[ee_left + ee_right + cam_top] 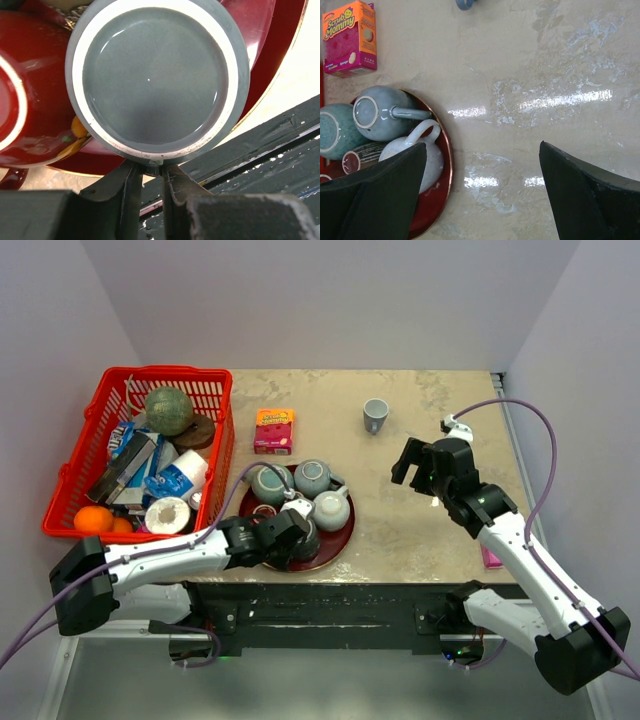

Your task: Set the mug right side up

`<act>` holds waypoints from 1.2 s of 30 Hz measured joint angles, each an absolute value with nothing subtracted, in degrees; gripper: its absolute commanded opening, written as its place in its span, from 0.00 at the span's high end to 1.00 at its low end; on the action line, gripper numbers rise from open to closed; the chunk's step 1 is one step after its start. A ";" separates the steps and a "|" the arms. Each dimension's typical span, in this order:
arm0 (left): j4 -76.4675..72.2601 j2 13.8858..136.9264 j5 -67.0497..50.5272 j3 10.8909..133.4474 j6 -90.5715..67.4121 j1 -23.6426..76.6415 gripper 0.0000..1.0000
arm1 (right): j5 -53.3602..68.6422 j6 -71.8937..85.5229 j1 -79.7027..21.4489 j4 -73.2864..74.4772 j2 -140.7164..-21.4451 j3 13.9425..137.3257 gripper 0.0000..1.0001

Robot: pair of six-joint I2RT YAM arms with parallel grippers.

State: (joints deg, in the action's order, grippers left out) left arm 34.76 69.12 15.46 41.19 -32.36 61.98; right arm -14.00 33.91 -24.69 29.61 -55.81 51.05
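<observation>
The mug (155, 80) is grey and stands upside down on the red tray (338, 538). Its flat base with a pale ring fills the left wrist view. My left gripper (152, 170) is shut on a small dark part at the mug's near side, just under its edge, probably the handle. From above, the left gripper (290, 533) covers most of the mug (307, 540) at the tray's front. My right gripper (418, 466) hangs open over bare table right of the tray, its fingers (385, 195) wide apart with nothing between them.
Two grey-green mugs (268, 483) (312, 477) and a white one (332, 508) share the tray. A small blue-grey cup (375, 415) stands upright at the back. A pink sponge box (273, 430) lies beside the red basket (215, 380) full of groceries.
</observation>
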 measured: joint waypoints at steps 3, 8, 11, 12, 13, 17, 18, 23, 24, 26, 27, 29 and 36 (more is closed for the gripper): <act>35.64 67.81 15.90 41.21 -32.38 62.35 1.00 | -13.98 34.13 -24.69 29.61 -55.77 51.05 0.03; 38.13 65.17 15.57 42.09 -32.38 64.01 1.00 | -13.76 34.48 -24.69 29.78 -55.44 51.05 0.03; 40.62 63.53 14.92 44.31 -32.45 65.21 1.00 | -13.43 34.50 -24.69 30.04 -54.98 51.07 0.03; 41.32 63.00 14.61 45.32 -32.49 65.47 1.00 | -13.21 34.50 -24.69 30.09 -54.87 51.09 0.03; 42.00 62.52 14.20 46.39 -32.56 65.71 1.00 | -12.67 34.54 -24.69 30.24 -54.78 51.18 0.03; 41.80 59.20 10.26 49.10 -32.42 65.76 1.00 | -10.79 34.63 -24.69 31.57 -54.59 52.34 0.03; 41.23 57.65 8.84 49.17 -32.40 65.82 1.00 | -10.35 34.65 -24.69 31.97 -54.54 52.86 0.03; 39.86 51.99 4.21 51.92 -32.45 66.22 1.00 | -8.12 34.63 -24.69 33.85 -54.02 56.66 0.03; 39.40 52.03 4.16 53.82 -32.47 66.22 1.00 | -7.77 34.61 -24.69 34.13 -53.93 57.89 0.02; 38.04 52.71 4.38 56.71 -32.58 66.19 1.00 | -6.98 34.59 -24.69 34.72 -53.91 59.90 0.02; 36.84 53.30 4.71 58.30 -32.58 66.19 1.00 | -6.39 34.59 -24.69 34.89 -53.91 60.97 0.02; 34.28 54.74 5.58 61.30 -33.01 66.17 1.00 | -5.69 34.57 -24.69 35.18 -53.76 62.94 0.02; 26.89 59.94 7.27 67.31 -33.45 62.96 1.00 | -0.95 34.46 -24.69 32.05 -46.92 64.93 0.02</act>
State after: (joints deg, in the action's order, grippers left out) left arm 26.89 59.94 7.27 67.31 -33.45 62.96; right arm -0.95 34.46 -24.69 32.05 -46.92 64.93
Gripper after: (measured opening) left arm 0.233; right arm 0.976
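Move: The left fingers already pinch the handle of the upside-down grey mug, its middle about 4 cm ahead and 3 cm right. The open right gripper waits some 17 cm ahead, 21 cm right and 14 cm higher. From the left hand, the red mug is 6 cm ahead, 7 cm left; the white mug 9 cm ahead, 6 cm right. From the right hand, the grey mug lies 13 cm back, 18 cm left and 15 cm down. Keeping its pinch on the grey mug's handle, the left hand lifts it about 25 cm off the tray, swinging some 10 cm right towards the right gripper and rolling roughly 40 degrees so its fingers turn from down towards the right. In the later half the right hand, open and empty, rises about 14 cm, drawing slightly back and left as its fingers tip up. ##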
